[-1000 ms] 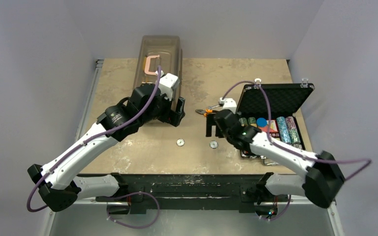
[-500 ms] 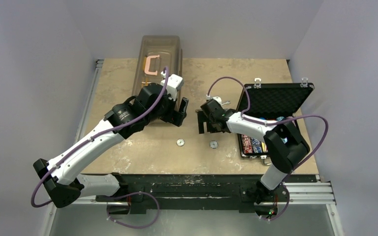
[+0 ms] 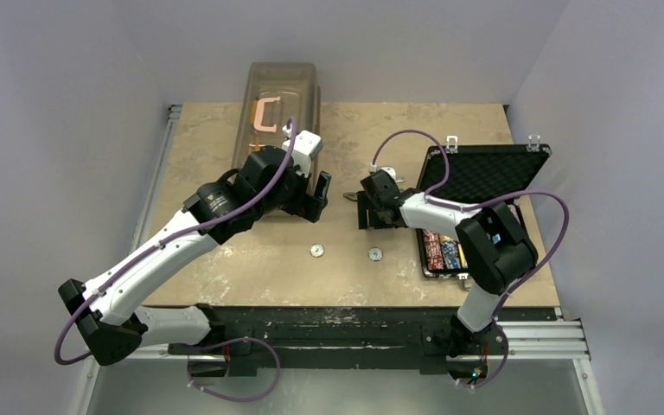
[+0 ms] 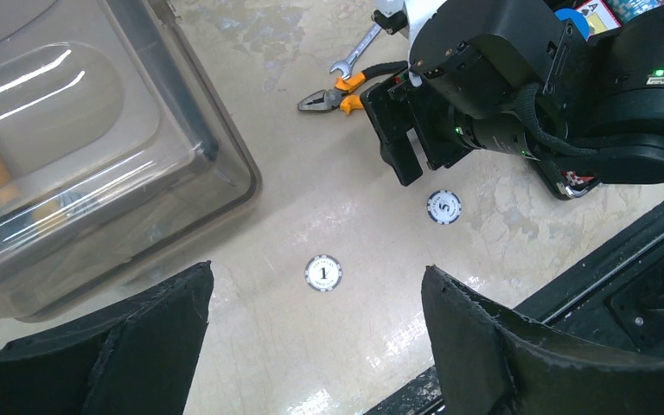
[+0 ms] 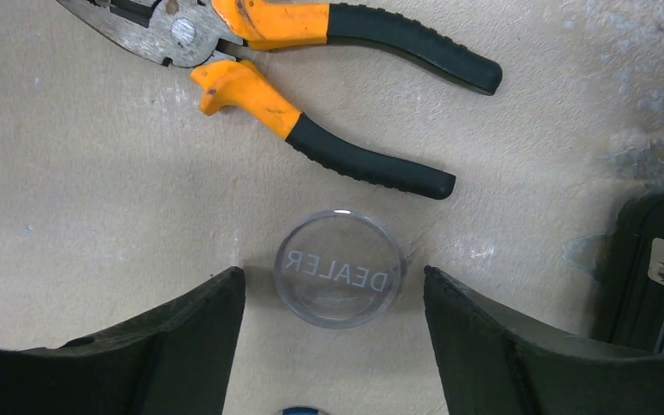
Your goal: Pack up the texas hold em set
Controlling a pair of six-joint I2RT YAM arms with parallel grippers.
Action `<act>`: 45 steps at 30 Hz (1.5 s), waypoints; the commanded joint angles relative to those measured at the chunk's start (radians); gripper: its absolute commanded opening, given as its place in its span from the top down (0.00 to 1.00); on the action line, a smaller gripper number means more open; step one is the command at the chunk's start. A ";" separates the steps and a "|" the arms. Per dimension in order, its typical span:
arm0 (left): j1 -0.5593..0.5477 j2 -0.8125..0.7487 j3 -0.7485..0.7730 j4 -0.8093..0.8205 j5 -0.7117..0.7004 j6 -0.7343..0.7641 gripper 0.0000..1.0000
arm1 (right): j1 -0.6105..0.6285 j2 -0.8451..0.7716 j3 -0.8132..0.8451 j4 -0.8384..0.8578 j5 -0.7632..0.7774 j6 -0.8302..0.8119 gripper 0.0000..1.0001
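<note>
The black case (image 3: 484, 173) stands open at the right, with rows of multicoloured chips (image 3: 445, 251) in its base. A clear round button marked DEALER (image 5: 339, 268) lies on the table between the fingers of my right gripper (image 5: 333, 272), which is open with a gap on each side of the button. Two loose chips lie near the front: one marked 1 (image 4: 323, 273) and one marked 5 (image 4: 443, 207). My left gripper (image 4: 317, 270) hangs open and empty above the 1 chip, beside the brown box.
Orange-handled pliers (image 5: 311, 86) lie just beyond the dealer button, with a wrench (image 4: 354, 56) past them. A large translucent brown box (image 3: 277, 112) with a pink handle stands at the back left. The case's corner and latch (image 5: 657, 259) sit right of my right fingers.
My right arm came down to the table by the pliers, and its jaws have narrowed around the dealer button. The left gripper shifted slightly right, then held still.
</note>
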 commanded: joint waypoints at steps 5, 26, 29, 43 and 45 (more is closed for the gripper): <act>-0.007 -0.003 0.035 0.004 -0.014 0.022 0.13 | -0.003 0.018 -0.006 0.040 -0.001 0.010 0.38; -0.007 -0.003 0.040 -0.001 -0.008 0.021 0.13 | 0.028 -0.089 -0.062 0.058 0.032 0.025 0.53; -0.007 -0.003 0.040 -0.001 -0.007 0.020 0.13 | 0.029 -0.123 -0.069 0.053 0.048 0.031 0.54; -0.008 -0.011 0.042 -0.002 -0.010 0.019 0.13 | 0.034 -0.289 -0.170 0.082 0.030 0.041 0.56; -0.008 -0.013 0.042 -0.003 -0.010 0.019 0.13 | 0.037 -0.346 -0.202 0.082 0.025 0.036 0.56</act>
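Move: The clear dealer button lies flat between the right hand's open fingertips, about 1 cm ahead and 1 cm below, in line sideways. The 5 chip is some 7 cm back and 1 cm left of this hand, the pliers about 7 cm ahead and 3 cm left, and the chip case's middle roughly 28 cm right and 4 cm back. From the idle left hand, the dealer button is about 8 cm ahead, 19 cm right and 27 cm down. The right hand edges forward not quite 1 cm at table height while its fingers, already closing, go on from about three-quarters open to just under half and pinch the clear dealer button by its rim from both sides. Keeping that grip, it lifts about 3.5 cm and draws back some 3 cm towards the 5 chip, with a slight drift right at the end and the fingers tipping up a few degrees. ##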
